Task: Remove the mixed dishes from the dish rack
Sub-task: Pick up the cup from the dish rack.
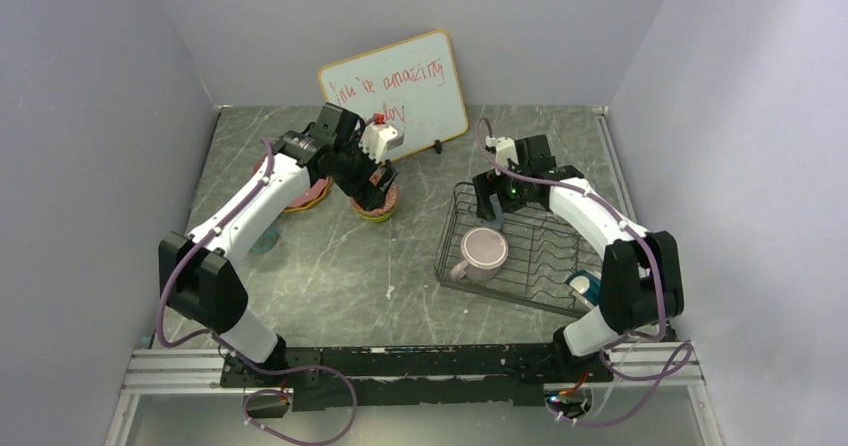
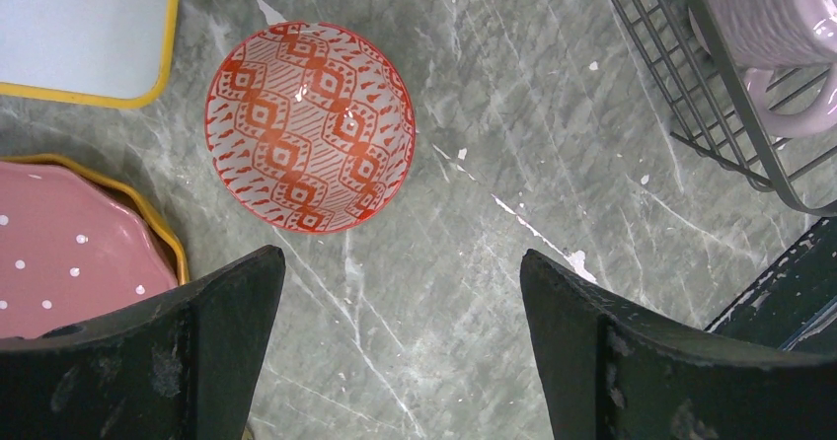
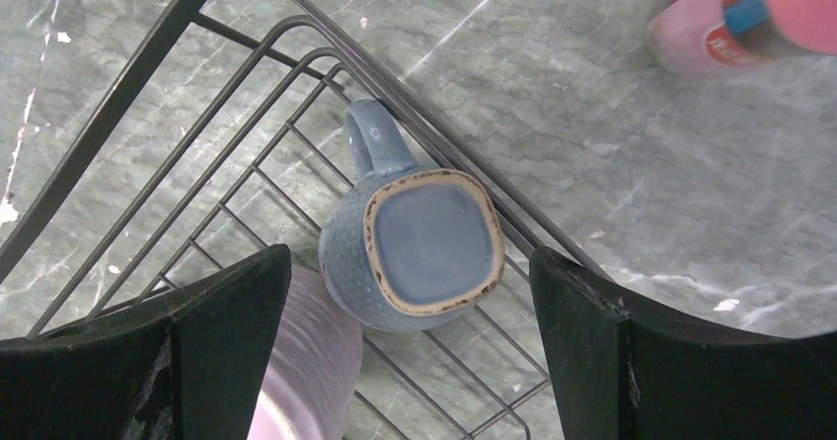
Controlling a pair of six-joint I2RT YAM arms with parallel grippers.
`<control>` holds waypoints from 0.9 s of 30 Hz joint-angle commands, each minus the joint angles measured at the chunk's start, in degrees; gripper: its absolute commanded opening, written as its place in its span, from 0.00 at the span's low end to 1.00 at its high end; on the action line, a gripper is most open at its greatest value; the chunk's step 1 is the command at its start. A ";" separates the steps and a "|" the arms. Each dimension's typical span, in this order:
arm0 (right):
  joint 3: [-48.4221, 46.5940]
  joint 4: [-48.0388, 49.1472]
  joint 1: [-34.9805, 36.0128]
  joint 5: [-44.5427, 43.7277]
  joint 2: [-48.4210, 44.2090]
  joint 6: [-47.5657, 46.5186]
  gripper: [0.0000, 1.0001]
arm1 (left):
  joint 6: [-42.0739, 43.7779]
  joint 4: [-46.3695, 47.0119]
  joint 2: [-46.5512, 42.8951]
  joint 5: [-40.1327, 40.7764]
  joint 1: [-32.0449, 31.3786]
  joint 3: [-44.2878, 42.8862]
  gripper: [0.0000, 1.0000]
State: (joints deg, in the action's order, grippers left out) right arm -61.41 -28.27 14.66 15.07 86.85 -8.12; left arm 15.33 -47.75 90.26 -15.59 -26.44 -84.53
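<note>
The dish rack [image 1: 520,266] is a dark wire basket on the right of the table. A lilac mug [image 1: 483,254] lies in it. In the right wrist view a small blue cup [image 3: 415,243] lies bottom-up in the rack's corner [image 3: 247,164], beside the lilac mug [image 3: 306,361]. My right gripper [image 3: 407,262] hovers open over that cup, one finger on either side, touching nothing. My left gripper [image 2: 400,292] is open and empty above bare table, just short of a red-and-white patterned bowl [image 2: 309,126]. A pink dotted plate [image 2: 69,253] with a yellow rim under it lies to the left.
A whiteboard [image 1: 395,88] with red writing stands at the back, close behind the left gripper [image 1: 375,181]. A pink bottle [image 3: 740,16] lies on the table outside the rack corner. A blue-and-white dish [image 1: 583,286] sits at the rack's near right end.
</note>
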 commanded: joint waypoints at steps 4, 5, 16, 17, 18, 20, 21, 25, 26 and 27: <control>-0.77 2.76 -1.11 3.71 3.21 1.59 0.92 | -0.13 1.17 -2.04 -1.06 0.07 -0.24 0.94; -0.74 3.01 -1.12 3.96 3.51 1.61 0.92 | -0.13 1.16 -2.06 -1.09 0.07 -0.22 0.94; -1.53 3.98 -1.21 6.00 4.67 2.05 0.63 | 0.22 0.90 -1.97 -0.95 0.09 -0.29 0.94; -1.52 4.23 -1.22 6.20 4.09 2.03 0.58 | 0.29 0.90 -2.05 -0.72 0.08 -0.28 0.94; -1.57 4.39 -1.25 6.35 3.44 2.12 0.53 | 0.41 0.90 -2.15 -0.58 0.07 -0.28 0.94; -1.71 4.90 -1.52 7.23 2.04 2.25 0.43 | 0.62 0.93 -2.19 -0.29 0.12 -0.33 0.94; -1.84 5.17 -1.83 7.95 1.27 2.50 0.37 | 0.60 0.97 -2.13 -0.12 0.07 -0.41 0.94; -2.88 6.46 -3.32 10.56 -2.46 4.06 0.03 | 0.24 0.82 -1.64 -0.03 0.13 -1.67 0.94; -3.16 6.79 -3.66 11.12 -3.34 4.54 0.00 | 0.11 0.81 -1.41 -0.20 0.08 -2.12 0.94; -3.41 7.15 -3.93 11.71 -4.39 5.00 0.00 | -0.18 0.93 -1.20 -0.44 0.10 -2.47 0.94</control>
State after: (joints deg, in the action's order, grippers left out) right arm -61.43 -26.81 12.12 22.83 88.88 -5.28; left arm 15.51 -47.77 90.21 -15.25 -26.44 -84.53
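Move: The small blue cup, upside down in the rack's far-left corner, lies about 4 cm below the open right fingers, 1 cm to their left and level fore and aft. The big lilac mug is some 8 cm back and 2 cm left of that hand; the pink-capped bottle stands about 9 cm ahead and 3 cm right. From the left hand the cup lies roughly 24 cm right, 3 cm back and 13 cm down. The right hand sinks about 2.5 cm around the cup, pinches its sides, then lifts some 2 cm. ##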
